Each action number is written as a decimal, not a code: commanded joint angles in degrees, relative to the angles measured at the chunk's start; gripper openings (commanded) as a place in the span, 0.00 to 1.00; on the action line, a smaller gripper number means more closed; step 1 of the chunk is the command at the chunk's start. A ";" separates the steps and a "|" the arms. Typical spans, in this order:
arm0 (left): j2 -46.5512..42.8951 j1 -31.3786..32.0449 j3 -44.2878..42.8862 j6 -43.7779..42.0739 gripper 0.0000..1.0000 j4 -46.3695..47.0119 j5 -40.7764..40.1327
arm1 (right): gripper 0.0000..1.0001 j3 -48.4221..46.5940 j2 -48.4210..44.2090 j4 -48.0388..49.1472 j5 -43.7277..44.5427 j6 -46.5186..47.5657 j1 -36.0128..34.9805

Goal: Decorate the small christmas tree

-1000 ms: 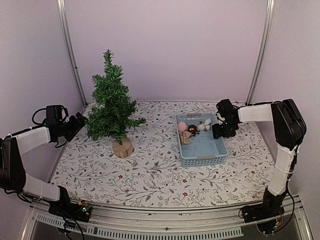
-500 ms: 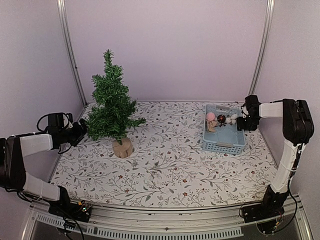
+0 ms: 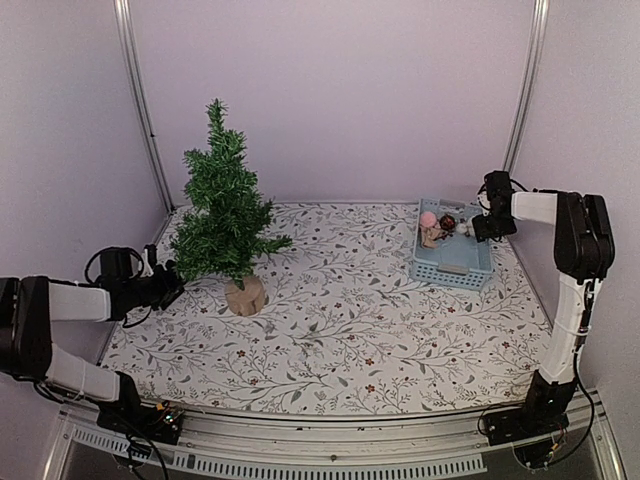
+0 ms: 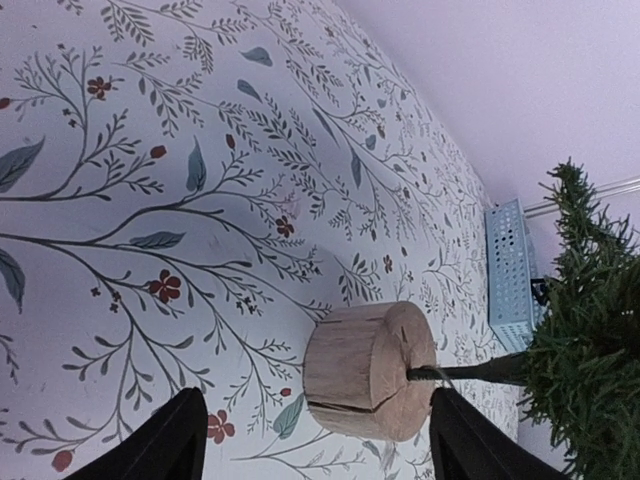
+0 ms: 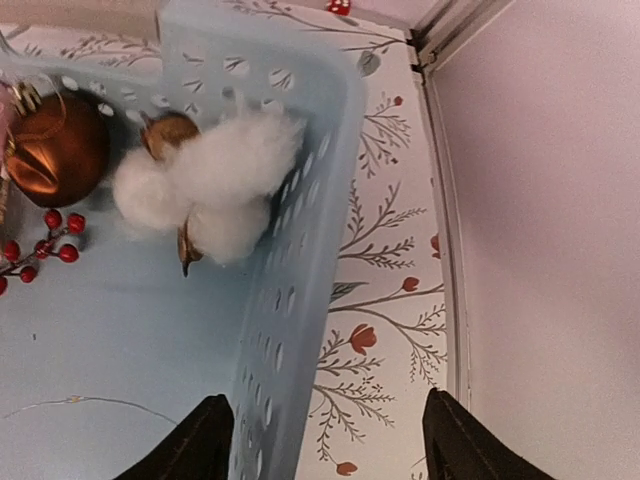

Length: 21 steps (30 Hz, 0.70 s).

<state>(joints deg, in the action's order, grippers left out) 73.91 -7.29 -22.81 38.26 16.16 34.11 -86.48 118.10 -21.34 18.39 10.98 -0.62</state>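
Note:
The small christmas tree (image 3: 224, 205) stands at the left middle on its pale wooden stump (image 3: 245, 296). My left gripper (image 3: 172, 283) is low over the table just left of the stump, jaws open. In the left wrist view the stump (image 4: 375, 370) lies ahead of the open left gripper (image 4: 320, 455), untouched. At the back right is a light blue basket (image 3: 455, 268) with a pink ball (image 3: 428, 219), a brown ball (image 5: 55, 150), white pompoms (image 5: 215, 175) and red berries (image 5: 40, 245). My right gripper (image 5: 330, 450) is open astride the basket's right wall (image 5: 300, 250), one finger inside and one outside.
The floral cloth (image 3: 330, 330) covers the table. The right side wall (image 5: 560, 250) and its metal rail (image 5: 440, 200) run close beside the basket. Tree branches (image 4: 585, 330) hang above the stump on the left gripper's right.
The basket has slid with the right gripper from mid-table to the back right corner. The left gripper has sunk towards the table and come in beside the stump, its jaws narrowing a little.

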 commanded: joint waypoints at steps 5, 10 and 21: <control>3.30 4.67 -0.04 -0.39 0.72 5.70 3.71 | 0.89 -3.51 -2.80 -3.10 -2.32 -1.70 0.18; 6.04 7.06 0.30 0.49 0.65 8.18 4.38 | 0.89 -1.69 -7.40 -3.55 -11.77 -3.59 -0.11; 13.77 13.52 -0.83 1.38 0.54 11.55 2.69 | 0.88 4.42 -14.60 -4.86 -25.69 -9.48 -13.18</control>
<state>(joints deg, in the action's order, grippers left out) 85.36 4.60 -22.46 39.48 25.04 37.12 -83.57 105.06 -24.69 -2.66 4.69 -8.69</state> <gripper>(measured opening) 0.564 0.886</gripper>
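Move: The tree's stump lies about 13 cm to the left hand's right, 4 cm ahead and 5 cm below, with the foliage towering over it. The right hand straddles the basket's right wall; the brown bow lies some 16 cm left and 4 cm ahead, with the pink ball 17 cm left and 10 cm ahead, the dark ball 11 cm left and 10 cm ahead, and the cotton 6 cm left and 8 cm ahead, all about 5 cm below. Right hand opens off the basket wall, rising and sweeping 13 cm left; left hand moves right towards stump. ##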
